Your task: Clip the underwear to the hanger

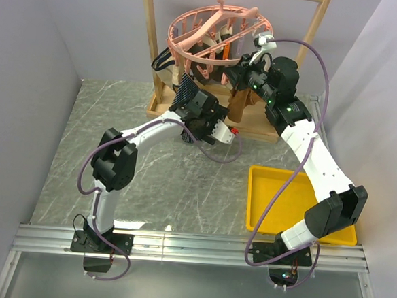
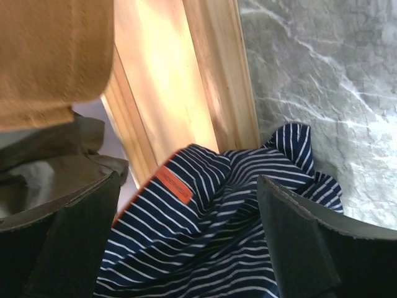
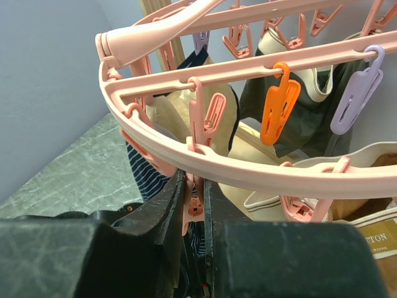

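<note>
The pink round hanger (image 1: 214, 27) hangs from the wooden rack, its ring (image 3: 260, 177) crossing the right wrist view. My right gripper (image 3: 197, 192) is shut on one of its pink pegs (image 3: 197, 208), just under the ring; in the top view the right gripper (image 1: 239, 71) sits at the hanger's right side. The navy striped underwear (image 2: 211, 223), with its orange patch (image 2: 173, 186), bunches between the wide-apart fingers of my open left gripper (image 2: 186, 183). From above, the underwear (image 1: 186, 88) hangs under the hanger's left side with the left gripper (image 1: 190, 104) at it. Striped cloth (image 3: 146, 177) shows beside the right fingers.
The wooden rack frame (image 1: 151, 43) stands at the back, and its base rail (image 2: 186, 81) is close to the left gripper. Tan garments (image 1: 239, 107) and an olive one (image 3: 291, 118) hang on other pegs. A yellow tray (image 1: 297, 197) lies at the right. Grey walls close both sides.
</note>
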### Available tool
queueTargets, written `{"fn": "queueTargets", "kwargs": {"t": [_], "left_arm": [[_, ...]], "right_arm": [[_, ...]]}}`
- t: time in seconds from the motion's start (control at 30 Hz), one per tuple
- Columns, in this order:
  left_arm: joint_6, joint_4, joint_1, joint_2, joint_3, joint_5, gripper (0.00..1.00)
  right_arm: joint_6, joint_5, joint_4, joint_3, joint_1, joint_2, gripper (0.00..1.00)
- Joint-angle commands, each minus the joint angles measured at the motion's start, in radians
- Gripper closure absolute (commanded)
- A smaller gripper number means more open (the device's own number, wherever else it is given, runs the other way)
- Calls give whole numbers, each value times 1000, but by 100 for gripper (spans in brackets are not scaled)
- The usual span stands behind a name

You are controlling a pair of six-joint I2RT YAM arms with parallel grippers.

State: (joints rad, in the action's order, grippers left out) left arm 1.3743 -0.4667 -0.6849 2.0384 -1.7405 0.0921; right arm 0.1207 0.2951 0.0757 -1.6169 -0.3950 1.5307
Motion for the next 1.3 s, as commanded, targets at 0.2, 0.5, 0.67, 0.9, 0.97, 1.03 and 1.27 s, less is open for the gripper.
{"fn": "queueTargets", "kwargs": {"t": [0.2, 0.5, 0.67, 0.9, 0.97, 1.03, 1.27], "left_arm": [[31, 20, -27, -9, -91, -14, 1], [-15, -210, 5, 158, -324, -89, 1], [-38, -409, 21, 239, -462, -77, 2], [-55, -438, 31, 253, -458, -84, 20], [-55, -434, 31, 249, -453, -88, 37], [-61, -400, 38, 230, -427, -65, 57], [-64, -178, 54, -33, -118, 92, 77]], "right_arm": [[-12, -5, -19, -37, -10, -10, 100], [-13, -8, -22, -29, -10, -18, 100], [-12, -11, -24, -24, -10, -21, 100], [-9, -13, -27, -28, -10, -21, 100], [-10, -14, -28, -29, -10, -20, 100], [-10, -16, -27, -28, -8, -18, 100], [-6, -34, -25, -21, -11, -20, 100]]}}
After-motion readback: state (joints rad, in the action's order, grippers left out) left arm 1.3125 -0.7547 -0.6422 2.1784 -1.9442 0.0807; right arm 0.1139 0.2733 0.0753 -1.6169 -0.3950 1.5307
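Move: Hanging loose below the left hand's wide-open fingers, the underwear's lower edge with the orange tag lies about 2 cm ahead, 3 cm to the left and 4 cm down. The brown garment hangs some 6 cm ahead, 10 cm right and 8 cm higher than that hand; the wooden tray's middle is about 8 cm ahead, 1 cm right and 14 cm down. From the right hand, the underwear's lower edge is roughly 4 cm ahead, 8 cm left and 30 cm down. Lifting over and forward by about 3.5 cm each way first, the open left hand then sinks some 7 cm and shifts about 5 cm left onto the underwear's lower edge, the wrist turning roughly 15 degrees. Its fingers shut and pinch the cloth at the orange tag, and it draws back a couple of centimetres. The right hand stays, keeping its pinch on a peach clip at the hanger's front rim. ##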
